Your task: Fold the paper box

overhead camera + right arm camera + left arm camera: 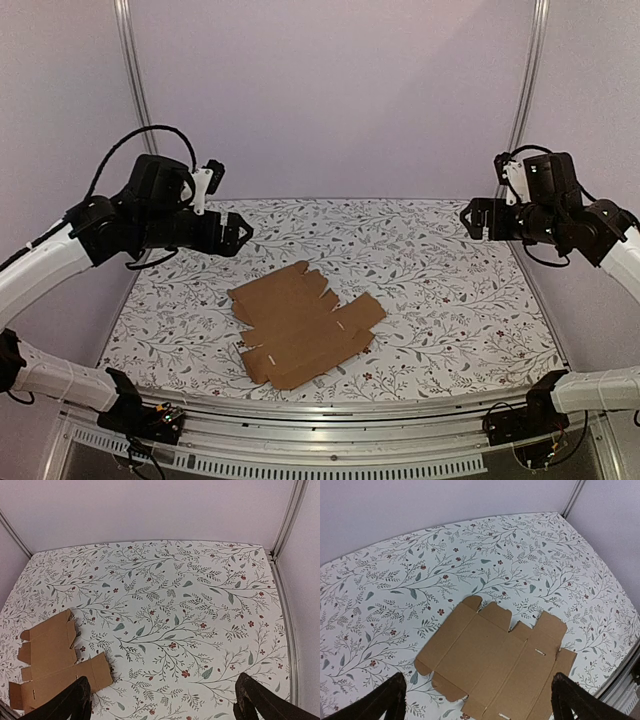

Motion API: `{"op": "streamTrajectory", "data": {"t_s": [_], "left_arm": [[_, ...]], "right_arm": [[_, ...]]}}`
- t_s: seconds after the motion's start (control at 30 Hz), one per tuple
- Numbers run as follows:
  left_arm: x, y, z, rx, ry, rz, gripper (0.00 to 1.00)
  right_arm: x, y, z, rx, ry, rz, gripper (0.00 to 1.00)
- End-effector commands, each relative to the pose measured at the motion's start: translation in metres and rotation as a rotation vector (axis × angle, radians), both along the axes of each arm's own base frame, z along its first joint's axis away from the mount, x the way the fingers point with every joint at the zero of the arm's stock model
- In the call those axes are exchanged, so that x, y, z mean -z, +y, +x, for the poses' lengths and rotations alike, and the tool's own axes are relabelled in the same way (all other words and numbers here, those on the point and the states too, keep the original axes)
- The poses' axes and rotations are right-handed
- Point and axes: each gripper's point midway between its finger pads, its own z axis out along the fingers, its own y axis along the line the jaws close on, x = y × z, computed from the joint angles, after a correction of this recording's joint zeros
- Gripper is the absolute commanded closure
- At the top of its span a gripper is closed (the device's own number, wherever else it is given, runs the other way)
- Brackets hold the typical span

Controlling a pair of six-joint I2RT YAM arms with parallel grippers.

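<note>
The paper box (305,324) lies flat and unfolded on the table, a brown die-cut sheet with flaps and creases, slightly left of centre. The left wrist view shows the paper box (495,660) in its lower middle, between the fingertips. My left gripper (238,232) hovers high above the table's left side, open, its dark fingertips (387,700) spread wide and holding nothing. My right gripper (470,218) hangs high over the right side, also open and empty. From the right wrist camera the paper box (55,667) appears at the lower left, beside one fingertip (70,702).
The table (450,300) wears a white cloth with a floral print. Plain pale walls and aluminium posts (130,70) enclose it on three sides. A metal rail (330,410) runs along the near edge by the arm bases.
</note>
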Motion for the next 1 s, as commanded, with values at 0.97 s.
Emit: {"op": "streamTrajectory", "data": {"t_s": [0.97], "left_arm": [[0.026, 0.026, -0.002, -0.131, 0.039, 0.003, 0.01]], "right_arm": [[0.135, 0.116, -0.043, -0.279, 0.481, 0.184, 0.04]]}}
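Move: The flat paper box lies on the table between the grippers. Its middle is some 34 cm to the right gripper's left, 2 cm back and 30 cm down; its near-right end flap is closer, about 22 cm left and level with that gripper. From the left gripper the middle is roughly 15 cm right, 2 cm back and 28 cm down, and its far panel about 9 cm right and 8 cm ahead. Bring the open right gripper down about 12 cm and some 9 cm left, towards the box's right end flap, easing back slightly, after a small swing right first; tip its fingers down some 25 degrees and turn them a little counter-clockwise. Let the open left gripper rise a touch, then sink, drifting 2 cm left. Touch nothing. ##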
